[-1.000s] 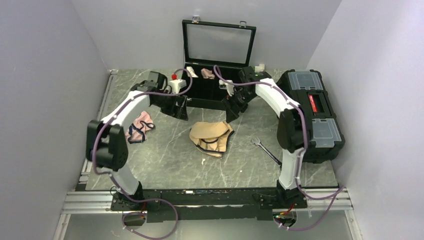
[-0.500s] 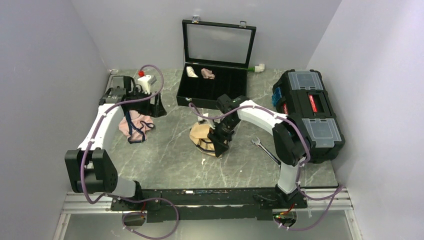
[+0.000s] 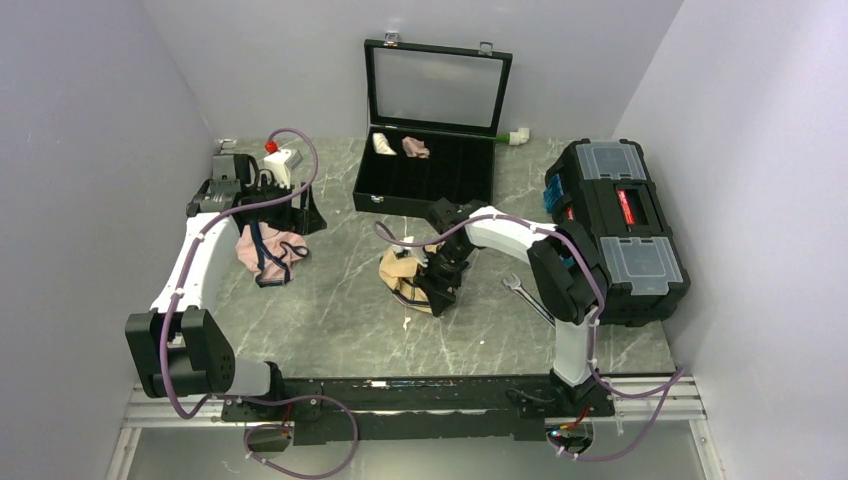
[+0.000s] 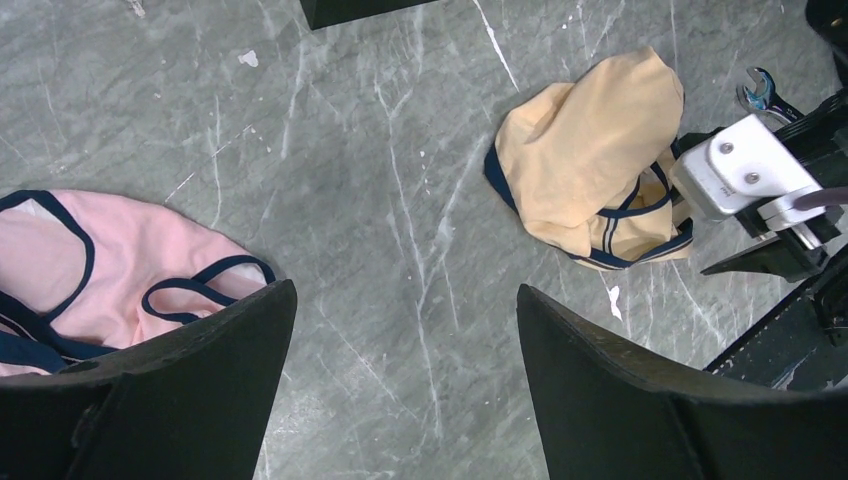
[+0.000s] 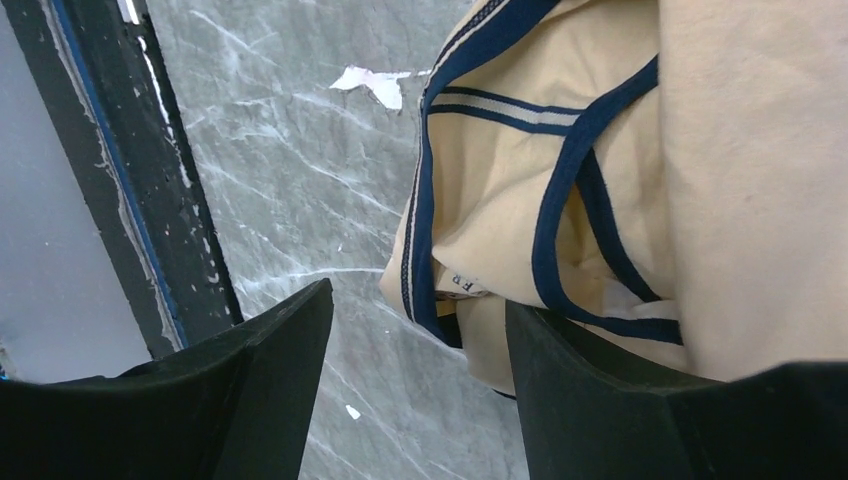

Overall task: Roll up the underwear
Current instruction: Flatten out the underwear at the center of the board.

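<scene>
The tan underwear (image 3: 403, 268) with navy edging lies crumpled on the grey table mid-centre. It also shows in the left wrist view (image 4: 590, 150) and fills the upper right of the right wrist view (image 5: 640, 150). My right gripper (image 3: 440, 288) is low at its near right edge, open (image 5: 418, 302), with the navy-edged hem lying at the gap between the jaws and against the right finger (image 5: 640, 400). My left gripper (image 3: 298, 214) is open (image 4: 405, 300) and empty, raised at the far left above the pink underwear (image 3: 265, 250).
A black case (image 3: 425, 190) with its lid up stands at the back, holding a cream roll (image 3: 383, 143) and a pink roll (image 3: 414, 147). A black toolbox (image 3: 615, 225) is at the right. A wrench (image 3: 530, 300) lies right of the underwear. A white scrap (image 3: 406, 322) lies in front.
Both grippers have left the case. The right one came down to the tan underwear's near edge. The left one swung left and back over the pink underwear.
</scene>
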Robot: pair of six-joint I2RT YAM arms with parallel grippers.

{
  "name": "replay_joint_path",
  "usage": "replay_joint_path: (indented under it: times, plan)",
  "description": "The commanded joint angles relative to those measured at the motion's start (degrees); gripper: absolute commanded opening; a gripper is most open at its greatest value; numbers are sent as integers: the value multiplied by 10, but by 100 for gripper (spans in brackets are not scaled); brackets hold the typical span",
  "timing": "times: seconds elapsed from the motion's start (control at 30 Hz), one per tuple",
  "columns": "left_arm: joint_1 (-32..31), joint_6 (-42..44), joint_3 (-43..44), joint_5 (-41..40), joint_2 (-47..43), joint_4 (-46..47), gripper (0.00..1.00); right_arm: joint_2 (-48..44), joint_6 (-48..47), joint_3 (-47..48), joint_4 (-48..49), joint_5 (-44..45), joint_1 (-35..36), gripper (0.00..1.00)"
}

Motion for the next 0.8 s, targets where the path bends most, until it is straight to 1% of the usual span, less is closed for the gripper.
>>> replay_joint_path:
  times: [0.0,0.1,0.2,0.37,0.4,0.43,0.47,0.57,0.63,0.7,0.77]
  plan:
    - [3,8,1,21,-5,4,86,3,-18,-13,5,7,9,64]
    - [4,8,1,22,-3,6,86,0,-21,-23,0,2,15,58]
    - [4,8,4,23,0,6,86,3,-14,-29,3,-2,20,45]
    - [4,20,-3,31,-3,9,86,10,-7,-7,-12,-14,19,35]
    - [5,24,-6,32,-7,13,86,6,-5,-3,-14,-11,18,31]
    - [5,28,-10,34,-11,16,86,1,-1,1,-16,-8,19,9]
    - [5,31,-14,35,-16,20,86,-3,6,4,-11,-1,18,0]
    - [4,36,-22,38,-28,28,86,-11,16,2,-6,-4,16,0]
    - [4,44,-24,43,-36,30,86,-11,13,11,-21,-13,13,0]
    - [4,60,-31,54,-48,30,86,-15,6,33,-48,-23,5,0]
    - [3,80,-43,66,-66,37,86,-18,-14,77,-97,-47,-7,0]
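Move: Just behind the right hand, about 2 cm back and 2 cm down, lies the near right corner of the tan underwear's navy-banded edge. The underwear's middle is some 4 cm ahead and 3 cm left, 3 cm lower. The wrench lies about 20 cm to the hand's right, level with it, and the black case some 28 cm ahead, 2 cm left. From the left hand, that corner is roughly 15 cm back, 25 cm right and 17 cm below. Easing back about 2 cm and down 1.5 cm with its fingertips pointing steeply down, the right hand closes on the near right corner of the tan underwear. The wide-open fingers shut fully and pinch the banded edge there. Once shut, the hand starts to rise, about 1 cm by the end, keeping the pinch. ##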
